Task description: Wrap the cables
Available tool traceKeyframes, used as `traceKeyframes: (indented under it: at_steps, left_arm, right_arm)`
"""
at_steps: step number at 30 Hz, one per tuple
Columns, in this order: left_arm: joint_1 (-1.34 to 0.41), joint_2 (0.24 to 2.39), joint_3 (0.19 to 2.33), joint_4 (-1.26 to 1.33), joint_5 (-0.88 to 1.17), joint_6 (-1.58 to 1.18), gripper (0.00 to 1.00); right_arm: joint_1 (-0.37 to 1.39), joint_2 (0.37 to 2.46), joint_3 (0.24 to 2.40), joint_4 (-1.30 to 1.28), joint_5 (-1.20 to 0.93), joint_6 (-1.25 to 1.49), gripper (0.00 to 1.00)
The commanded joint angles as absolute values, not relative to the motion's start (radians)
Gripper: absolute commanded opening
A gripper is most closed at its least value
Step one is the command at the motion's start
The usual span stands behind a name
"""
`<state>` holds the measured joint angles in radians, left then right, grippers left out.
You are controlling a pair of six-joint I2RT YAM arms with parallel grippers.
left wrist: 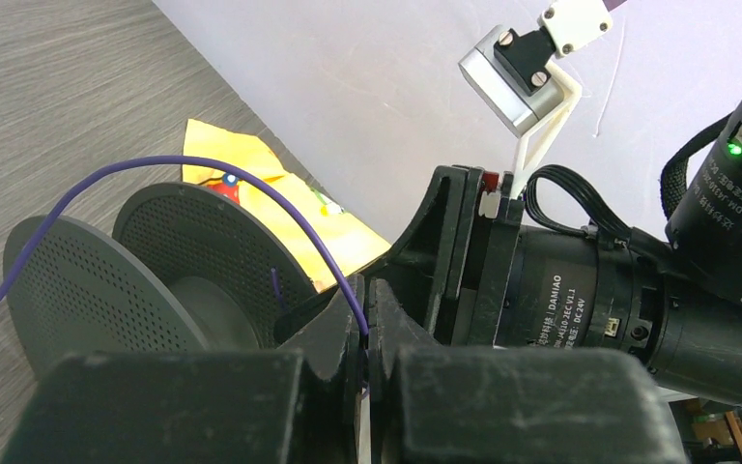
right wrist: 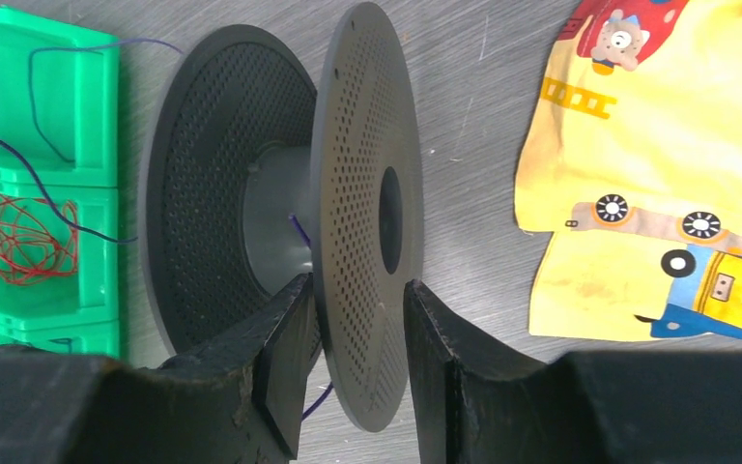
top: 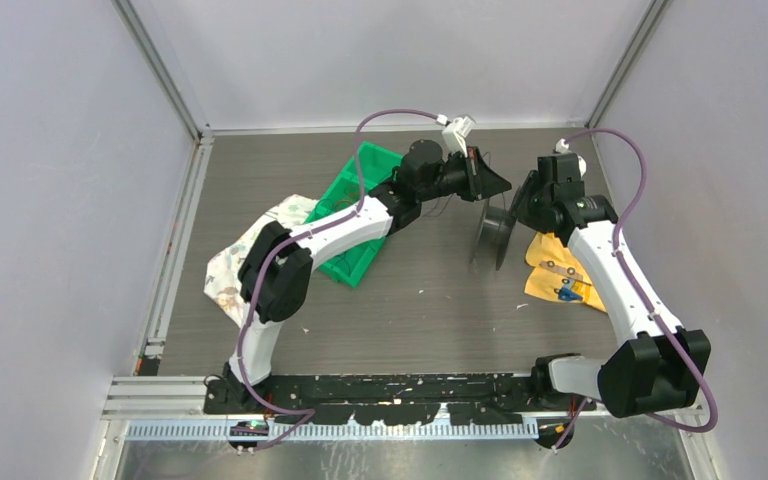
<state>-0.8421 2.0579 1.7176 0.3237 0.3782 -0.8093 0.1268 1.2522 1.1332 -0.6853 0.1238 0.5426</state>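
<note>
A thin purple cable point(left wrist: 203, 164) arcs over the black two-flanged spool point(left wrist: 203, 251) and runs into my left gripper point(left wrist: 367, 290), which is shut on it. One short cable end stands at the spool hub point(right wrist: 297, 227). The spool point(top: 493, 232) stands on edge on the table between both grippers. My right gripper point(right wrist: 359, 300) is open and straddles the near flange point(right wrist: 367, 193), with a gap showing beside the right finger. From above, the left gripper point(top: 500, 183) hangs just over the spool and the right gripper point(top: 520, 205) is at its right side.
A green bin point(right wrist: 48, 106) left of the spool holds a red wire coil point(right wrist: 19, 237) and dark thin wires. A yellow printed cloth point(right wrist: 657, 193) lies right of the spool. A pale patterned cloth point(top: 235, 255) lies at the left.
</note>
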Motion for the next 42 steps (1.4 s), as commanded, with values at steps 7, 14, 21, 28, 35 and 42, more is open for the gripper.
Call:
traceKeyframes:
  at_steps: [7, 14, 21, 28, 35, 42]
  left_arm:
    - [-0.838, 2.066, 1.738, 0.369, 0.400, -0.811, 0.00]
    - [-0.838, 2.069, 1.738, 0.368, 0.402, -0.815, 0.01]
    - [-0.838, 2.068, 1.734, 0.370, 0.405, -0.818, 0.01]
    - [-0.838, 2.066, 1.728, 0.374, 0.404, -0.820, 0.00]
    - [-0.832, 2.069, 1.741, 0.355, 0.417, -0.838, 0.03]
    - [-0.798, 2.025, 1.778, 0.273, 0.424, -0.844, 0.62]
  right_arm:
    - [0.151, 1.266, 1.189, -0.753, 0.210, 0.440, 0.39]
    - [0.233, 1.297, 1.232, -0.786, 0.337, 0.387, 0.37]
    - [0.240, 1.309, 1.234, -0.781, 0.336, 0.387, 0.21]
    - [0.240, 1.309, 1.228, -0.781, 0.327, 0.390, 0.04]
    - [0.240, 1.298, 1.227, -0.775, 0.323, 0.390, 0.01]
    - [0.241, 1.294, 1.250, -0.787, 0.277, 0.410, 0.00]
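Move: The right hand's half-open fingers straddle the spool's right flange near its rim; that flange's middle is about 3 cm ahead, 1 cm left and 8 cm below. The whole spool's middle lies some 4 cm left, also 3 ahead and 8 below; the yellow cloth about 16 cm right and 2 back, on the table. From the left hand, holding the purple cable above, the right flange's middle is level fore-and-aft, about 4 cm right and 17 below. The right fingers shut from either side onto the right flange's rim, pinching it with the cable's tail against its inner face, after the hand eases about 1 cm back and slightly down and rolls some 15 degrees, its left side dipping. The left hand sinks about 1 cm towards the spool with the cable still gripped, holds there, and once the right grip is shut opens about halfway and lets go of the cable. ##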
